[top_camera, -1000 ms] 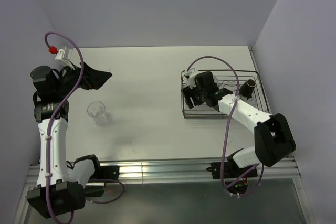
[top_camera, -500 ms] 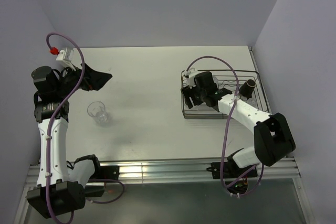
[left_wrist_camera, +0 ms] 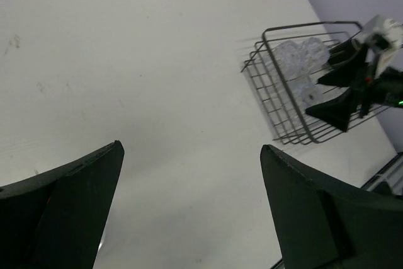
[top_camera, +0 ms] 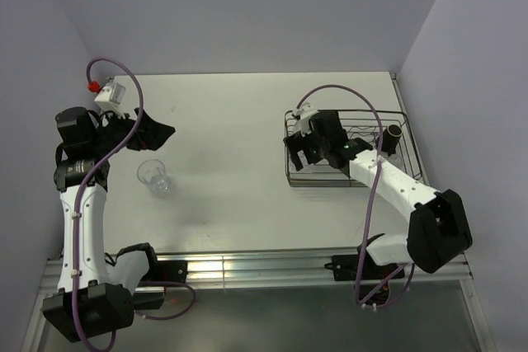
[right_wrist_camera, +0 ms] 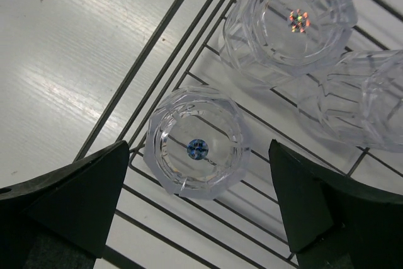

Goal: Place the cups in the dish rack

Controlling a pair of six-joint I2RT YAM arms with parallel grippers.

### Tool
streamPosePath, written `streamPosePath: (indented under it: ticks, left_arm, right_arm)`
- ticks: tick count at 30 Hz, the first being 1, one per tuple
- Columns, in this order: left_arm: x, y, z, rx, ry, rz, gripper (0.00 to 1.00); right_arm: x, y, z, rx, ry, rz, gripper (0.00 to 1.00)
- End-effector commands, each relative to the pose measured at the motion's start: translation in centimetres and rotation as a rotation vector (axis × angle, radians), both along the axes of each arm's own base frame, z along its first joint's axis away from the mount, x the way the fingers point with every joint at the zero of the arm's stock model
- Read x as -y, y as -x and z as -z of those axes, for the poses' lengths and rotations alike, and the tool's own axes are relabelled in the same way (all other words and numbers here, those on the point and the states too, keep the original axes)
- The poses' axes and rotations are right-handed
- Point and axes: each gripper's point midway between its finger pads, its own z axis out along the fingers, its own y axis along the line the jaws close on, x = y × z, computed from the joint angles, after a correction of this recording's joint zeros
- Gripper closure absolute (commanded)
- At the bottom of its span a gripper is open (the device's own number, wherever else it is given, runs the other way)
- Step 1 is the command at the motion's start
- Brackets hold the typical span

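Observation:
One clear faceted cup stands on the table just in front of my left gripper, which hangs open and empty above the table; that cup is out of the left wrist view. The dish rack lies at the right, with the dark brown mug at its far right end. My right gripper hovers over the rack's left end, open. A clear cup with a blue sticker stands on the wires between its fingers, untouched. Two more clear cups sit beside it.
The left wrist view shows the rack across the table, with clear cups in it and the right gripper above it. Purple walls close the table at left, back and right. An aluminium rail runs along the near edge.
My right gripper has opened wide and let go of the stickered cup in the rack. My left wrist has shifted slightly toward the cup on the table.

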Motion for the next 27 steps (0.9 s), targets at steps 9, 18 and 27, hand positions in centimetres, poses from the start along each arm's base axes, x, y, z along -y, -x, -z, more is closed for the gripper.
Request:
streamPosePath:
  ticks: [9,18,27]
  left_arm:
    - [-4.2,2.7,8.3,-0.201,-0.448,0.057,0.2]
    - [-4.9,3.3,13.9,-0.373,-0.658,0.108,0.28]
    - [-5.0,2.4,17.5,-0.459,-0.804,0.075,0.38]
  right_arm:
    - [1.1,-1.2,-12.7,0.29,-0.044,-0.043,0.0]
    - [1.1,-0.3,-14.4,0.23,-0.104,-0.073,0.0]
    - [0.6,0.2,-13.7,0.156,-0.184,-0.061,0.0]
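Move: The last cup on the table stands upright about 7 cm to the left of the left hand, 1 cm nearer the base and some 24 cm below it, with nothing beside it. From the right hand it lies roughly 43 cm to the left, 4 cm back and 7 cm lower. Just under the right hand's open fingers, about 1 cm ahead and 4 cm below, is a racked cup; two more stand 9 cm beyond it, one straight ahead of it, one 9 cm to its right. The last table cup is approached from above by the left hand, which sinks some 17 cm, drifting about 4 cm back and 4 cm left, while its wrist swings roughly 50 degrees until the fingers point mostly down and they close to under two thirds open. Meanwhile the right hand, still wide open, rises about 13 cm away from the racked cup, tilting up some 15 degrees, then eases down and back a little. ##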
